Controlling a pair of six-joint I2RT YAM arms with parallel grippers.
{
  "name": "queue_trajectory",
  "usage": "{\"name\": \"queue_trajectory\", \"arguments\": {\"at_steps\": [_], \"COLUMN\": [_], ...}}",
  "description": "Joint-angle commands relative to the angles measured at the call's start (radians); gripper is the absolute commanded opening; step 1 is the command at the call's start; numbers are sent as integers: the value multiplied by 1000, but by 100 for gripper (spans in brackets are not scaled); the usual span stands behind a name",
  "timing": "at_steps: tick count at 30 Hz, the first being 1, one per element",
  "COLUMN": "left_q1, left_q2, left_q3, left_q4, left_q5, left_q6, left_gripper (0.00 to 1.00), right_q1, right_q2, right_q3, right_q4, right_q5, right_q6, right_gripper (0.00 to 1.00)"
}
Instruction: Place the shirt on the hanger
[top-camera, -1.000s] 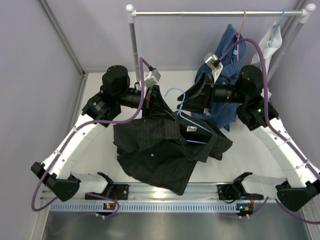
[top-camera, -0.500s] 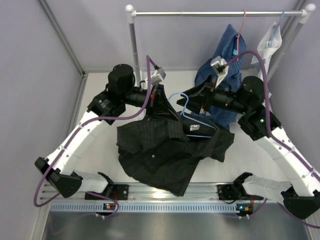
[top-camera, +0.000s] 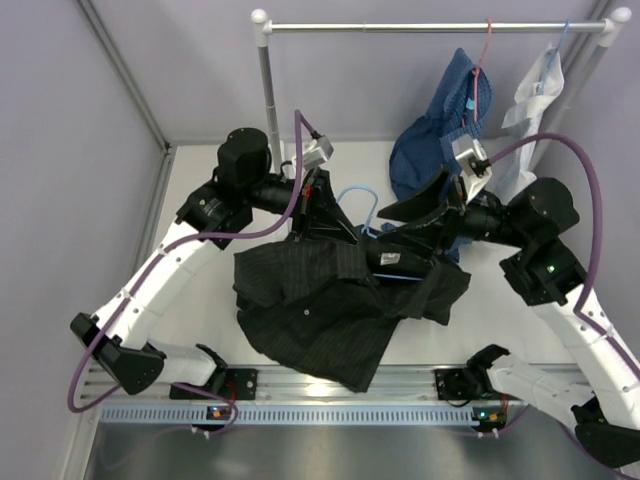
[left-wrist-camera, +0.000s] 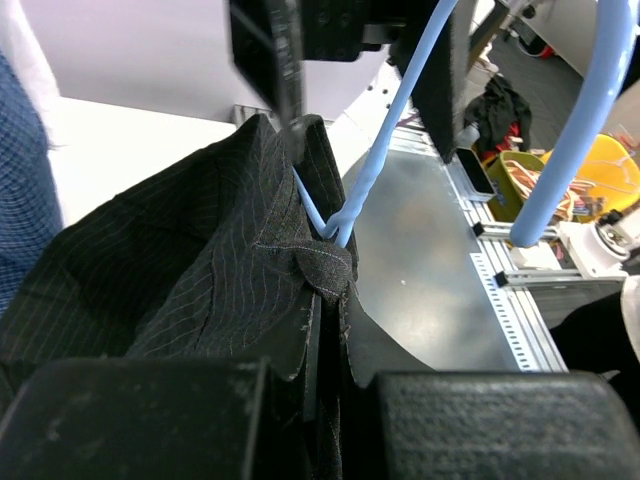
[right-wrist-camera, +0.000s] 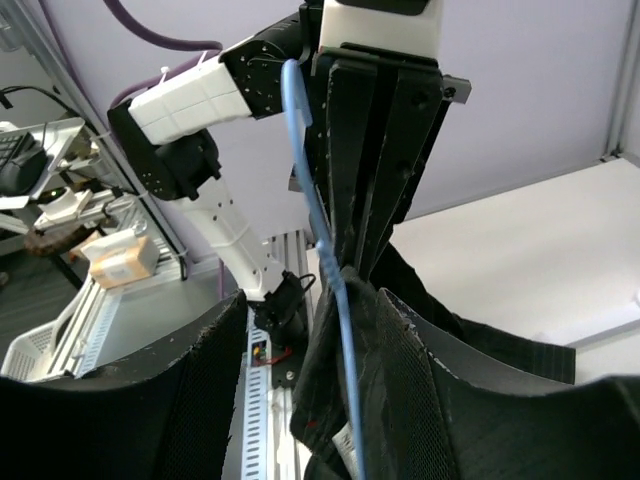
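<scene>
The black pinstriped shirt (top-camera: 320, 310) lies bunched on the table, its collar end lifted. My left gripper (top-camera: 325, 222) is shut on that collar; in the left wrist view fabric (left-wrist-camera: 250, 260) is pinched at the gripper (left-wrist-camera: 328, 325). The light-blue wire hanger (top-camera: 356, 192) rises from the collar, its wire (left-wrist-camera: 392, 125) crossing just beyond my fingers. My right gripper (top-camera: 385, 228) reaches in from the right, open. In the right wrist view the hanger (right-wrist-camera: 343, 330) and a fold of shirt (right-wrist-camera: 330, 390) hang inside the gripper (right-wrist-camera: 315, 300), against the right finger (right-wrist-camera: 450, 400); the left finger (right-wrist-camera: 150, 400) stands apart.
A clothes rail (top-camera: 430, 27) on a post (top-camera: 268, 95) crosses the back. A blue checked shirt (top-camera: 430, 150) on a red-pink hanger (top-camera: 487, 45) and a white garment (top-camera: 535, 90) hang at its right end. Grey walls close both sides; the aluminium base rail (top-camera: 330, 385) runs along the front.
The right arm has drawn back to the right, with its gripper beside the hanger. The hanger hook has shifted slightly right. The left arm shifted slightly right early on, then held still.
</scene>
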Motion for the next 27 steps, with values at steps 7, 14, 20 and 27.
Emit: {"name": "queue_trajectory", "arguments": {"at_steps": [7,14,20,27], "left_q1": [-30,-31,15,18], "left_q2": [38,38,-47,-344], "left_q3": [56,52,15,-147], "left_q4": [77,82,82,172], "left_q5": [87,45,-309,-997], "left_q6": [-37,-40,0,142], "left_gripper": [0,0,98,98], "right_q1": [59,105,91,56], "right_q2": [113,127,56,2], "right_q3": [69,75,79,191], "right_q4": [179,176,6,-267], "right_q5": [-37,-16,140,314], "right_q6": [50,30,-91,-218], "right_gripper": [49,0,0,0]}}
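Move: The hanger's neck stands about 4 cm to the left of the half-open right hand, level fore and aft and 1 cm lower. The shirt collar is some 8 cm left of that hand, 2 cm back and 2 cm lower; the blue shirt hangs roughly 18 cm ahead and 12 cm right, a little lower. From the left hand, still pinching the collar, the hanger's neck is about 4 cm right and 1 cm ahead, about 1 cm higher. Right reaches left, pinches the hanger and pulls right; left opens off the collar, swinging about 8 cm forward-left. ##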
